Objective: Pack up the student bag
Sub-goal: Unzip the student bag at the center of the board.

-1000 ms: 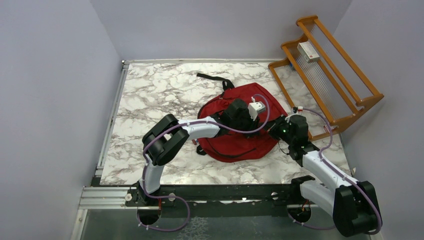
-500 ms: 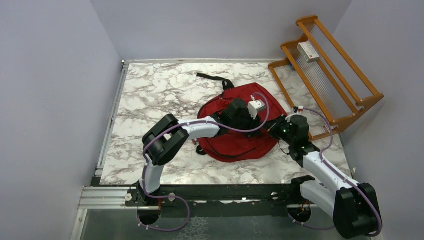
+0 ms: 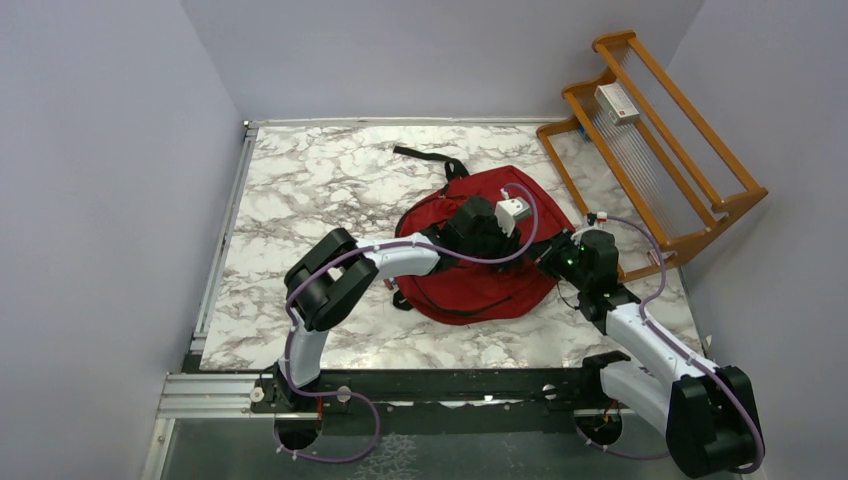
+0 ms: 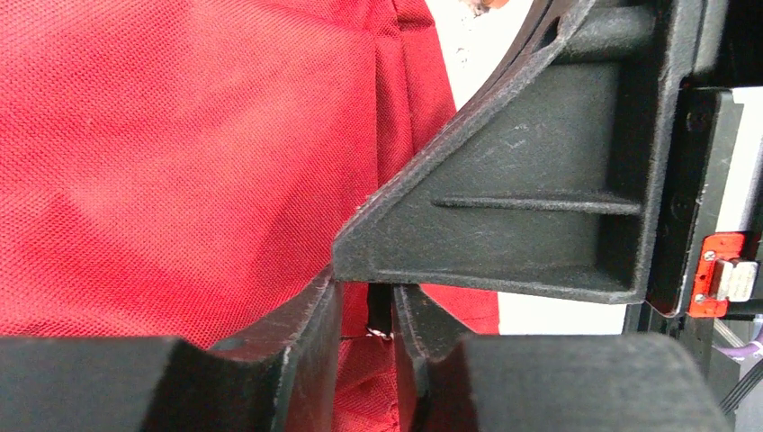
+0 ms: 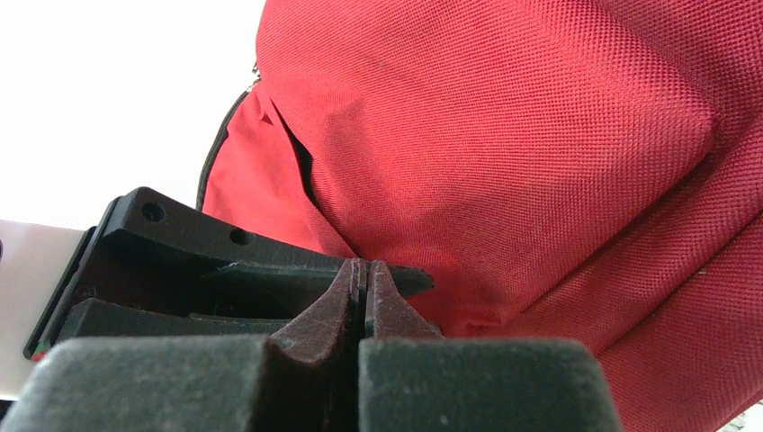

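Observation:
The student bag (image 3: 470, 275), a red backpack, lies flat in the middle of the marble table (image 3: 300, 200). My left gripper (image 3: 503, 243) reaches across it to its right side. In the left wrist view, the left gripper (image 4: 367, 297) is open by a narrow gap over red fabric (image 4: 180, 162). A small black tab (image 4: 381, 310) stands in that gap against the right-hand finger. My right gripper (image 3: 553, 258) meets the bag's right edge. Seen from the right wrist, the right gripper (image 5: 363, 268) is shut, its tips against the red cloth (image 5: 504, 135). Whether anything thin is pinched does not show.
A wooden rack (image 3: 700, 200) leans at the back right with a white box (image 3: 616, 103) on its upper shelf. A black strap (image 3: 425, 155) trails from the bag toward the back. Grey walls close in on the left, back and right.
The left wrist has edged slightly toward the back over the bag. The bag and the right arm have not visibly moved.

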{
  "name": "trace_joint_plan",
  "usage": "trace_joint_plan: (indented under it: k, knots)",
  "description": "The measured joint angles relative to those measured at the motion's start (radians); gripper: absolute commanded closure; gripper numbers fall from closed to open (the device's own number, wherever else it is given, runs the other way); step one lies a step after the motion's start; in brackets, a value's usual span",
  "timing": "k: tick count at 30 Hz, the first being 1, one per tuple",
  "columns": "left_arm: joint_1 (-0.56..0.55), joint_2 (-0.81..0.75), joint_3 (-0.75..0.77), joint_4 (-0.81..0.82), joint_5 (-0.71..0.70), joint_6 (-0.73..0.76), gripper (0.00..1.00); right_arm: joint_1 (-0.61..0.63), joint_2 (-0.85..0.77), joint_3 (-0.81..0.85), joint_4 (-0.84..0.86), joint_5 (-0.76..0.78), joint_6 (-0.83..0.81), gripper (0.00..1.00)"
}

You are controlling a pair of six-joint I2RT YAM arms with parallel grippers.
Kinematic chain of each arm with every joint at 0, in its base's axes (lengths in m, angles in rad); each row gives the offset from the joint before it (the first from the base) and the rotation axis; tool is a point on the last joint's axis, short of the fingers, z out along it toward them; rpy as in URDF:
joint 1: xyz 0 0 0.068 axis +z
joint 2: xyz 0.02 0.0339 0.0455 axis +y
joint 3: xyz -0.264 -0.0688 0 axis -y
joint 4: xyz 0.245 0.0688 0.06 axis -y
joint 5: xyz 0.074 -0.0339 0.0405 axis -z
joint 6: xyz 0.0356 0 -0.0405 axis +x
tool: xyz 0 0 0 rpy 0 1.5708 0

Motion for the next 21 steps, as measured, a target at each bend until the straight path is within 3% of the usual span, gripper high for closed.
trace_joint_plan:
  k: [8,15,21]
  knots:
    - [-0.002,0.000,0.000,0.009,0.002,-0.016,1.00,0.000,0.000,0.000,0.001,-0.005,0.000,0.99]
    - [-0.002,0.000,0.000,0.014,0.001,-0.018,1.00,0.000,-0.044,0.000,-0.031,0.005,0.001,0.65]
    - [0.000,-0.002,-0.012,0.018,0.000,-0.017,1.00,0.000,-0.192,0.000,-0.154,0.067,0.018,0.58]
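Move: The bag's black zipper pull stands between the left hand's open fingers, practically at its hand point, and it is at the right hand's shut fingertips too, within about 1 cm. From the left hand, the middle of the red bag is some 8 cm left, 2 cm ahead and about 4 cm below; the curved pocket zip lies roughly 12 cm left, 8 cm back and 5 cm below. Left fingers close and pinch the zipper pull, staying put; then the right opens, backing about 3 cm up, back and right. ##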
